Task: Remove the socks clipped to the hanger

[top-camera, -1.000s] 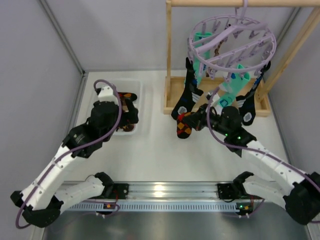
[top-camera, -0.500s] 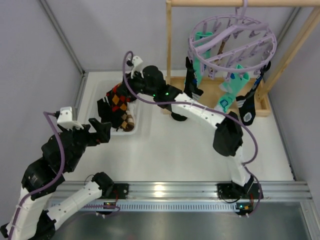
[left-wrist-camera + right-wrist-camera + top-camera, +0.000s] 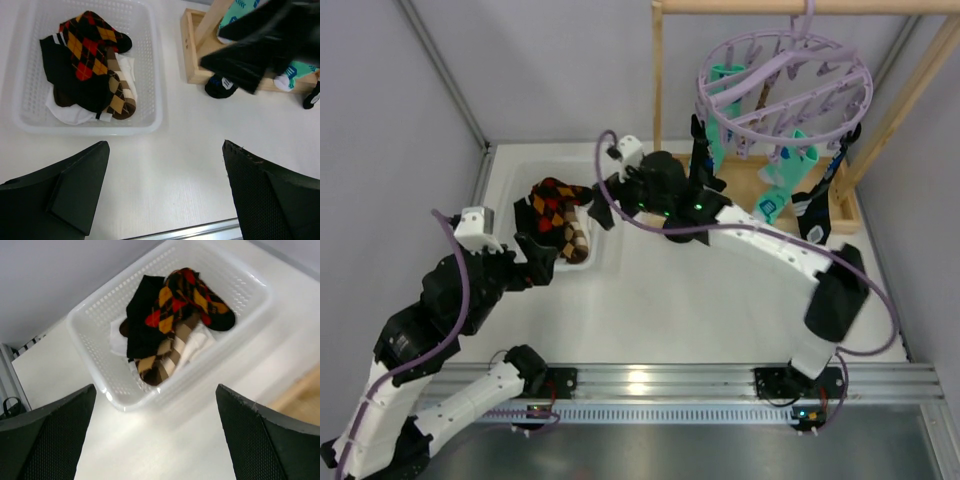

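The pale-purple hanger (image 3: 785, 85) hangs from the wooden rack at the back right. Clipped to it are a mint-green sock (image 3: 790, 178), a dark sock with blue patches (image 3: 815, 218) and another dark sock (image 3: 703, 165). A black sock with orange-red argyle diamonds (image 3: 555, 200) lies in the white basket (image 3: 525, 185); it also shows in the left wrist view (image 3: 82, 42) and the right wrist view (image 3: 177, 297). My right gripper (image 3: 600, 205) (image 3: 155, 390) is open and empty at the basket's right edge. My left gripper (image 3: 542, 258) (image 3: 164, 150) is open and empty over the table, just in front of the basket.
The basket (image 3: 157, 75) (image 3: 95, 350) also holds a brown-and-tan argyle sock (image 3: 117, 95) and black and white fabric. The wooden rack (image 3: 658, 100) stands on a base frame (image 3: 197, 50) right of the basket. Grey walls close in the left and back.
My right gripper carried the argyle sock from the rack to the basket, let it go, and now stands open beside the basket. My left arm drew back from the basket towards the front.
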Controlling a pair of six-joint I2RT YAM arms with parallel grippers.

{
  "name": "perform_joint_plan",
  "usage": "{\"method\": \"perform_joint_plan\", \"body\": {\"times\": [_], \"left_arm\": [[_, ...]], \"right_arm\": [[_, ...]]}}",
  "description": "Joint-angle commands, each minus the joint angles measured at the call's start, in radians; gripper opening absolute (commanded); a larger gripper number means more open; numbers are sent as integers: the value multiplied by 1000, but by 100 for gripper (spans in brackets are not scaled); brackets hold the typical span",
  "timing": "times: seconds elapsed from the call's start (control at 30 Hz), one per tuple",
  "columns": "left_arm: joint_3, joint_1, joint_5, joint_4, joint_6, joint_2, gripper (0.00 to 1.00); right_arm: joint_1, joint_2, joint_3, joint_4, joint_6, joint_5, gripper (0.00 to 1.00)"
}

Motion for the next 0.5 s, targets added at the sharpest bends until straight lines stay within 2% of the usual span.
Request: {"method": "perform_joint_plan", "body": {"times": [0.0, 0.03, 0.1, 0.13, 0.2, 0.23, 0.3, 0.47], "left_arm": [[-46, 1, 93, 53, -50, 67, 98], [-63, -1, 121, 105, -53, 90, 98], [-127, -1, 231, 187, -67, 121, 98], [-146, -1, 262, 280, -78, 160, 98], [-195, -1, 389, 372, -105, 220, 98], [-206, -1, 434, 426, -110, 298, 98], [-209, -4, 516, 550, -113, 383, 98], [-162, -13, 520, 734, -44, 657, 98]], "right_arm": [[-26, -353, -265, 153, 0, 89, 100], [-32, -485, -410, 166, 9, 129, 99], [-38, -613, -539, 166, 23, 210, 99], [-43, -729, -639, 140, 30, 251, 99], [-51, -838, -724, 91, 38, 297, 99], [-52, -939, -796, 35, 58, 322, 99], [-55, -1083, -878, -16, 84, 386, 100], [-57, -1320, -944, -189, 93, 445, 99]]}}
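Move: The black sock with the white logo hangs about 20 cm ahead of the left hand, 33 cm to its right and some 14 cm lower. From the right hand it is about 4 cm ahead, 20 cm to the right and 7 cm lower. The white bin of socks lies 5 cm ahead of the right hand, 14 cm to its left and 23 cm down; the front teal sock hangs some 18 cm to the right of the black one and 2 cm farther out. Both empty hands stay wide open and touch nothing. The left heads for the black sock, some 18 cm right, 12 cm down and 8 cm forward, swinging about 20 degrees clockwise and tipping its fingers down. The right leaves the bin, sweeping about 27 cm right and 12 cm back across the near side of the black sock, rising and then sinking partway, and turning clockwise. ##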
